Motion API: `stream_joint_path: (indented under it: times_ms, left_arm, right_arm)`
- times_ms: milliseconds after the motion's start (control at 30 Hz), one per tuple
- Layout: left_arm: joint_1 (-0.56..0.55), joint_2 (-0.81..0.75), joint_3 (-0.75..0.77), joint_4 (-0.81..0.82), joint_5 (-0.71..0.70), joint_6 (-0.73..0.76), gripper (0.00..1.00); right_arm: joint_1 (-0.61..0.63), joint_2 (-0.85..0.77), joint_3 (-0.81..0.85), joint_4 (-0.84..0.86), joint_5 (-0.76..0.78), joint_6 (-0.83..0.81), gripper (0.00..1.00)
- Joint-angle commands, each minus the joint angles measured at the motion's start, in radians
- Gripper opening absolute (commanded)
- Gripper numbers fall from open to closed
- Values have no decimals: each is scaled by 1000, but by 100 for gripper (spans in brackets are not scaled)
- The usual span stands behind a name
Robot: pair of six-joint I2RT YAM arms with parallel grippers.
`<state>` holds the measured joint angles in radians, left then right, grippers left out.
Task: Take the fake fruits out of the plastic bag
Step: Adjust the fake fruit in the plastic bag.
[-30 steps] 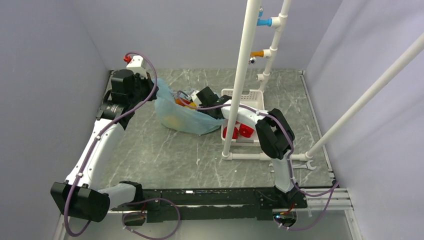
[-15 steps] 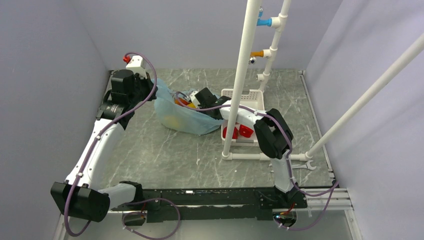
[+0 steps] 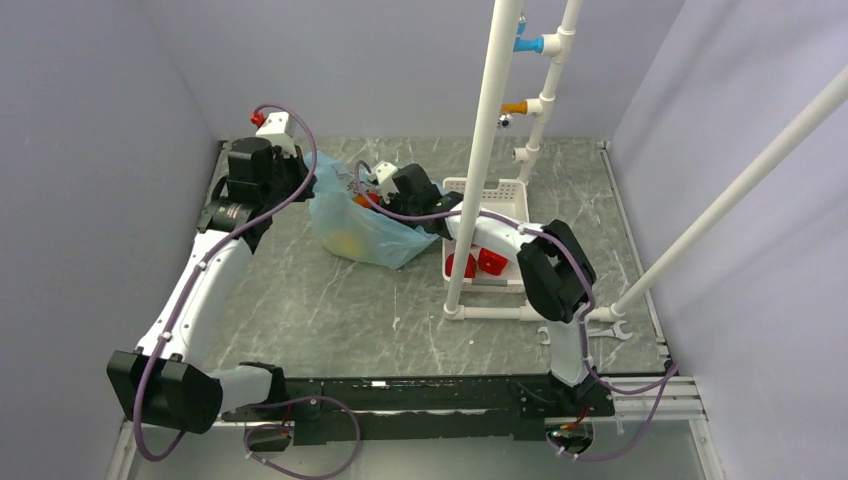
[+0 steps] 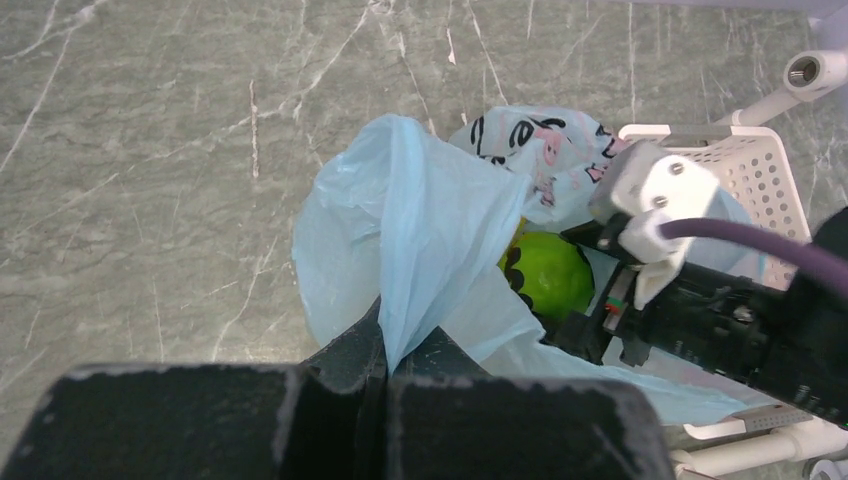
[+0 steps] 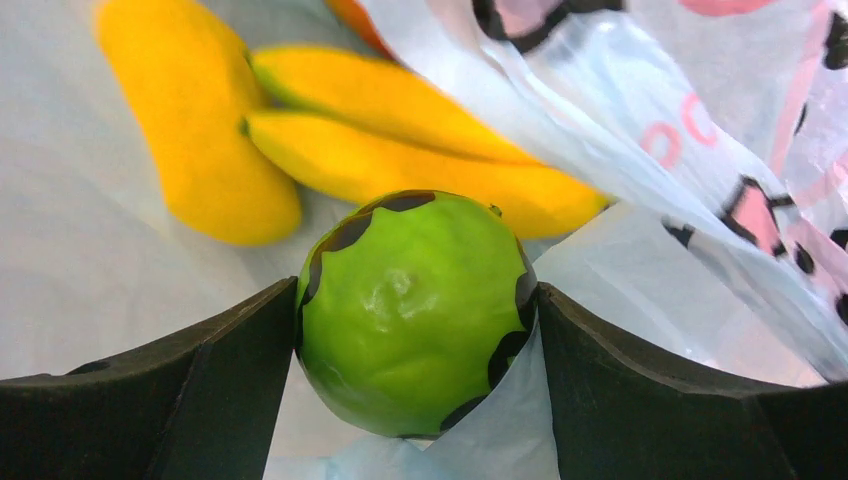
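Observation:
The light-blue plastic bag (image 3: 362,228) lies at the back of the table, its mouth toward the basket. My left gripper (image 4: 385,352) is shut on a bunched fold of the bag's rim (image 4: 425,215) and holds it up. My right gripper (image 5: 415,330) reaches into the bag and is shut on a glossy green fruit (image 5: 412,305), one finger on each side, with a flap of bag film caught against the right finger. Yellow bananas (image 5: 400,150) lie just behind it inside the bag. From the left wrist view the green fruit (image 4: 547,272) shows in the bag's mouth.
A white slotted basket (image 3: 503,192) stands right of the bag with red fruits (image 3: 476,263) in it. A white pipe frame (image 3: 482,150) rises in front of the basket. A wrench (image 3: 612,331) lies near the right arm's base.
My right gripper has narrowed onto the green fruit inside the bag. My right wrist has shifted slightly toward the back and my left wrist has barely moved.

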<state>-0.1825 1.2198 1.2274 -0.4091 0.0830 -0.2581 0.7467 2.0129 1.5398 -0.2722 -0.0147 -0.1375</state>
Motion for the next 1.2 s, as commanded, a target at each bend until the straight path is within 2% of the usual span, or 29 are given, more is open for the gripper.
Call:
stream_joint_path:
  times_ms: [0, 200, 333, 467, 567, 833, 967, 1100, 1167]
  left_arm:
    - [8, 17, 29, 7, 3, -11, 0]
    - [25, 21, 18, 21, 29, -21, 0]
    - [30, 20, 20, 23, 28, -21, 0]
    - [37, 35, 38, 3, 51, -27, 0]
    - [37, 11, 28, 15, 66, -32, 0]
    - [37, -43, 11, 32, 40, -30, 0]
    - [36, -61, 6, 40, 50, -33, 0]
    - [36, -104, -25, 71, 8, -28, 0]
    - [37, -117, -23, 63, -26, -18, 0]
  right_arm:
    - [-3, -82, -10, 226, -109, 99, 18]
    - [-51, -174, -154, 475, -248, 288, 17]
    - [-123, -230, -267, 691, -415, 505, 13]
    - [-165, -218, -290, 852, -557, 694, 12]
    - [-168, -201, -290, 932, -579, 771, 12]
    - [-173, -180, -235, 1012, -590, 917, 12]
    - [-195, -172, -261, 1101, -566, 1055, 12]
    - [-215, -138, -276, 1187, -591, 1158, 12]
    - [-219, -139, -280, 1158, -594, 1149, 13]
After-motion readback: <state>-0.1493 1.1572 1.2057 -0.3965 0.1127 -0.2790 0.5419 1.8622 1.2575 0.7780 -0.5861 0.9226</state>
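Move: Within the open bag, the green fruit sits between the right fingers; the bag's mouth is about 8 cm above and 2 cm to the left. Bananas lie some 5 cm lower, 2 cm ahead and 3 cm left; the orange fruit is roughly 3 cm ahead and 6 cm left, at a similar depth. The white basket is about 20 cm to the right and 5 cm back. From the left hand, that mouth lies some 12 cm right, 1 cm ahead and 10 cm down. Lifting the green fruit, still gripped, the right hand rises some 19 cm up through the bag's mouth, with only small sideways swings, and rolls about 70 degrees, its left side rising, so the fingers swing from slanting down to pointing left, roughly level. The left hand keeps its pinch on the bag's corner, dipping 1 cm, then rising nearly 3 cm. ##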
